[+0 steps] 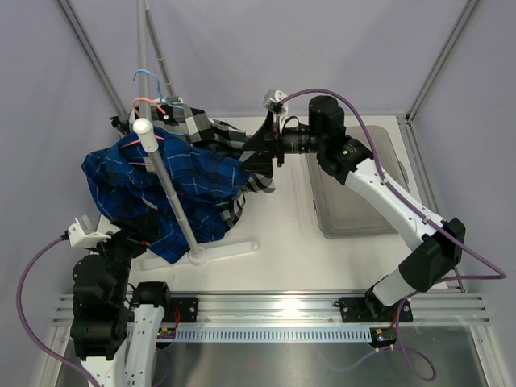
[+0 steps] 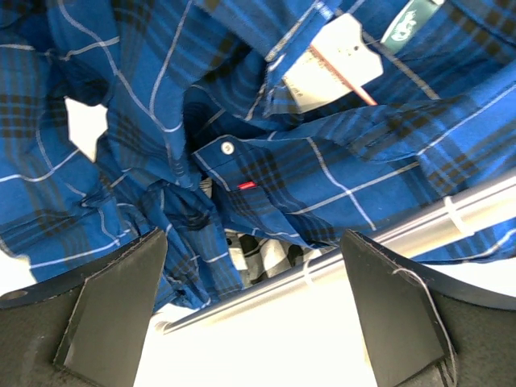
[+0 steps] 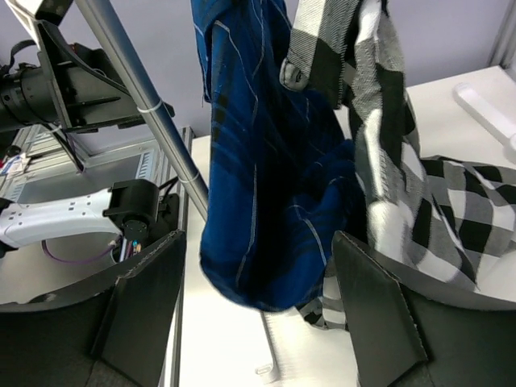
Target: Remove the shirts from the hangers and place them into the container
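Observation:
The blue plaid shirt (image 1: 153, 181) hangs bunched on the pink hanger (image 1: 150, 101) at the rack's top. Behind it hangs the black, white and grey checked shirt (image 1: 211, 129). A light blue hanger (image 1: 148, 76) shows above. My left gripper (image 1: 135, 234) is open just under the blue shirt (image 2: 322, 169), its fingers (image 2: 105, 310) holding nothing. A pink hanger wire (image 2: 343, 76) crosses the collar label. My right gripper (image 1: 254, 153) is open at the checked cloth. The blue shirt's low end (image 3: 266, 218) hangs between its fingers (image 3: 375, 314), with the checked shirt (image 3: 387, 153) beside it. The container (image 1: 351, 216) lies at the right.
The white rack pole (image 1: 173, 193) slants down to its flat foot (image 1: 230, 247) on the table. It crosses the left wrist view (image 2: 387, 242) and the right wrist view (image 3: 153, 113). The left arm's white link (image 3: 56, 218) shows beyond. Grey tent walls close the back.

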Controlling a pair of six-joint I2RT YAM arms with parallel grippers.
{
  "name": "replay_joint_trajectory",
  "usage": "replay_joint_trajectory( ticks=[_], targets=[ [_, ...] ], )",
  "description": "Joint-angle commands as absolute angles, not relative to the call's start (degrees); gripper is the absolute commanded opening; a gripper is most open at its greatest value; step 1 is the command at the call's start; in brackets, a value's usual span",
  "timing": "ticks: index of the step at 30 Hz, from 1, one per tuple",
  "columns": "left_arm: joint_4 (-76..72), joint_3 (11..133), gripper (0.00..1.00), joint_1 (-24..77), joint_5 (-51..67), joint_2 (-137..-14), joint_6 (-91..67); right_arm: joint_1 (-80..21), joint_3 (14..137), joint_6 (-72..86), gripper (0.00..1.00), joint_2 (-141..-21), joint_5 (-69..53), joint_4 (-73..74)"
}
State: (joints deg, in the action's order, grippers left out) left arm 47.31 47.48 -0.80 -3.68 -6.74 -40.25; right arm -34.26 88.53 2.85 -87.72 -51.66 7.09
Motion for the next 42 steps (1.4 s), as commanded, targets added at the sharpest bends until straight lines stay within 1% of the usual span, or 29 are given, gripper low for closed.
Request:
replay_joint_trajectory(
  ticks=[1, 6, 10, 11, 13, 15, 17, 22, 25, 37, 42],
  targets=[
    [43.5, 47.6, 0.93, -0.7, -0.4, -6.7, -38.9, -36.6, 92.5, 0.4, 0.78, -90.0, -52.6, 4.8],
    [43.5, 47.7, 0.94, -0.7, -0.4, -6.5, -38.4, -39.5, 93.7, -1.6, 0.75, -92.4, -50.0, 5.6],
    [43.8, 47.2, 0.94, -0.7, -0.4, -6.2, -38.1, -40.9, 94.0, -1.8, 0.61, -93.1, -48.0, 5.7],
    [43.7, 46.8, 0.94, -0.7, -0.4, -6.2, -38.1, -41.3, 93.8, -1.8, 0.53, -93.0, -47.7, 5.6],
    [43.6, 46.5, 0.94, -0.7, -0.4, -6.2, -38.0, -41.7, 93.4, -1.8, 0.45, -92.7, -47.3, 5.5],
    [43.4, 46.0, 0.95, -0.7, -0.4, -6.2, -37.9, -42.4, 93.4, -2.1, 0.24, -92.3, -46.8, 5.8],
    [43.1, 45.4, 0.95, -0.7, 1.3, -6.3, -38.1, -42.6, 94.2, -2.3, 0.00, -92.5, -47.0, 6.1],
    [42.7, 44.7, 0.95, -0.7, 2.2, -6.2, -38.5, -43.8, 99.6, -5.4, 0.00, -94.9, -47.6, 11.7],
    [42.8, 44.6, 0.95, -0.7, 2.0, -6.1, -38.4, -44.9, 104.8, -7.1, 0.00, -97.8, -47.7, 15.6],
    [42.9, 44.8, 0.94, -0.7, 2.9, -6.6, -37.3, -48.5, 127.8, -8.8, 0.00, -113.4, -44.9, 24.7],
    [43.2, 45.1, 0.93, -0.7, 3.3, -6.3, -36.7, -48.9, 128.7, -8.4, 0.00, -114.2, -44.7, 23.7]
  ],
)
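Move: The blue shirt's sleeve end hangs about 5 cm to the left of the right hand, some 2 cm back and 2 cm lower. The checkered shirt hangs some 8 cm left, 5 cm ahead and 10 cm below that hand, and the rack's near post stands around 19 cm left, 8 cm back, its middle some 8 cm lower. From the left hand, the sleeve end lies about 20 cm right, 11 cm ahead and 7 cm above. The blue sleeve end is taken by the right hand, which eases about 5 cm left over it, sinking and drawing back some 2 cm, while the open fingers close and pinch the cloth. Keeping it pinched, the right hand pushes on another 7 to 8 cm left towards the hangers, rising and moving forward a couple of centimetres each, its wrist nearly unturned. ##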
